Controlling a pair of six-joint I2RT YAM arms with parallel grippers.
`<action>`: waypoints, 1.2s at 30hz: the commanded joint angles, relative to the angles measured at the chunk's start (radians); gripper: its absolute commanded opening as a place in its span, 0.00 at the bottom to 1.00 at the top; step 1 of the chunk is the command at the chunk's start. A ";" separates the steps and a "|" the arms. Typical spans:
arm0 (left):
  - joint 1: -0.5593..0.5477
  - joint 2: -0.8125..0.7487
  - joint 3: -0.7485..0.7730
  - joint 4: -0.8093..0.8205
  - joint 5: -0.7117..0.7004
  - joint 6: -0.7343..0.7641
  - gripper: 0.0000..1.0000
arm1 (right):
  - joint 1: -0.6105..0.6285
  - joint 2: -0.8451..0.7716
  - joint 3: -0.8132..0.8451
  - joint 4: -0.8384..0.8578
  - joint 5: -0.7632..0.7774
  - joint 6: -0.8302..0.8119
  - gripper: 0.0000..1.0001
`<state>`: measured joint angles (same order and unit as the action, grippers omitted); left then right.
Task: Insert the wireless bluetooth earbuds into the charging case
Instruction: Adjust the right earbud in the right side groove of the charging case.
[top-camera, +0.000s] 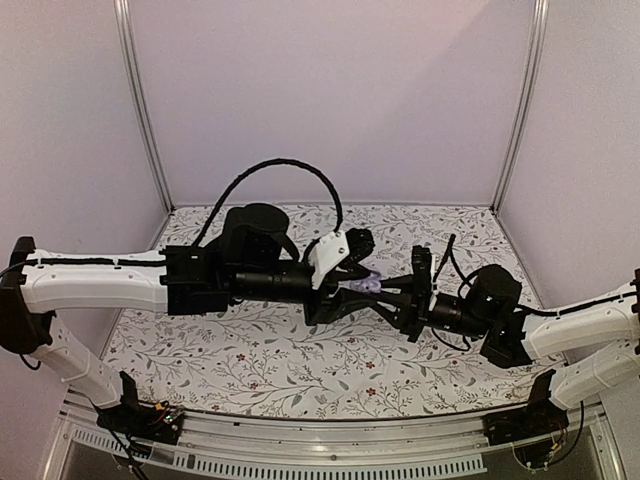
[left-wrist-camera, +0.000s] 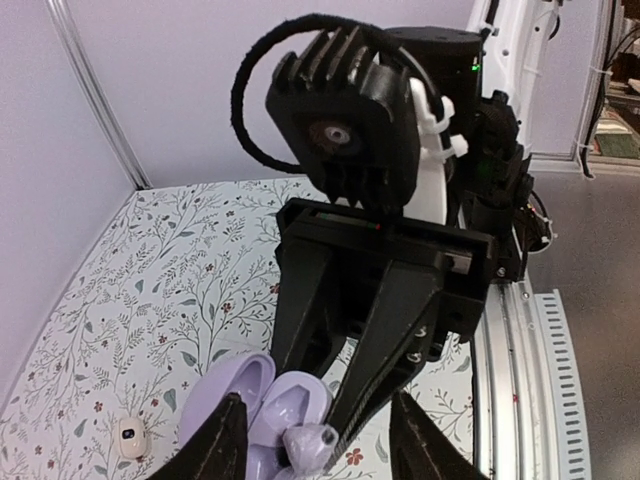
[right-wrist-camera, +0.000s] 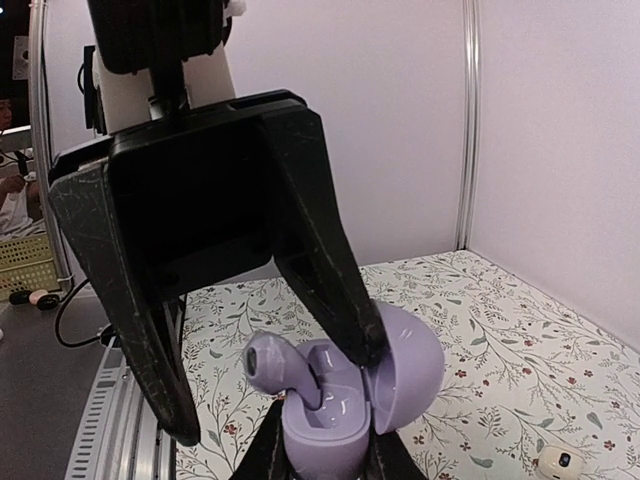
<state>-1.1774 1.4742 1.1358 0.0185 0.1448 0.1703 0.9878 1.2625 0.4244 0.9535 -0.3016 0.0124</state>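
My right gripper (right-wrist-camera: 325, 455) is shut on the base of the open purple charging case (right-wrist-camera: 345, 420) and holds it above the table. The lid (right-wrist-camera: 410, 360) is swung back. A purple earbud (right-wrist-camera: 275, 365) sits stem-down in the case, its head sticking up and tilted. My left gripper (left-wrist-camera: 322, 445) is open and straddles the case and the earbud (left-wrist-camera: 310, 440). One of its fingers (right-wrist-camera: 335, 280) rests against the inside of the lid. A tiny pale block (left-wrist-camera: 130, 435) lies on the table; it also shows in the right wrist view (right-wrist-camera: 560, 460). In the top view both grippers meet at the case (top-camera: 368, 283).
A floral cloth (top-camera: 280, 360) covers the table. Pale walls with metal posts (top-camera: 140, 110) close it in on three sides. A slotted metal rail (top-camera: 300, 460) runs along the near edge.
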 joint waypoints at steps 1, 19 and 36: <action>-0.018 -0.006 -0.005 0.024 -0.002 0.027 0.50 | 0.004 0.011 0.012 0.052 -0.022 0.043 0.00; -0.018 -0.161 -0.054 -0.035 0.041 0.168 0.70 | -0.007 -0.023 -0.016 0.028 -0.093 0.062 0.00; -0.015 -0.118 0.043 -0.242 0.179 0.225 0.86 | -0.009 -0.055 0.021 -0.114 -0.331 0.021 0.00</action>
<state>-1.1893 1.3308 1.1481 -0.2104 0.2878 0.4030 0.9852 1.2182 0.4175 0.8783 -0.5865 0.0536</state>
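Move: The right earbud, sticking up out of the charging case, stands between the left fingertips, about 1 cm right of that hand's point and level with it. The open case is some 3 cm to the left hand's right, 1 cm ahead and 1 cm lower; the white case on the table is roughly 20 cm ahead, 2 cm to the left and 22 cm below. From the right hand, which grips the case, that earbud is about 3 cm left, 1 cm back and 2 cm up. Backing away, the left hand opens its half-open fingers nearly wide around the right earbud and withdraws about 4.5 cm back and 3 cm left off the case, rising some 3.5 cm before sinking partway again. The right hand keeps its pinch on the case and, mostly late on, carries it about 5 cm back while swinging some 15 degrees counter-clockwise. ##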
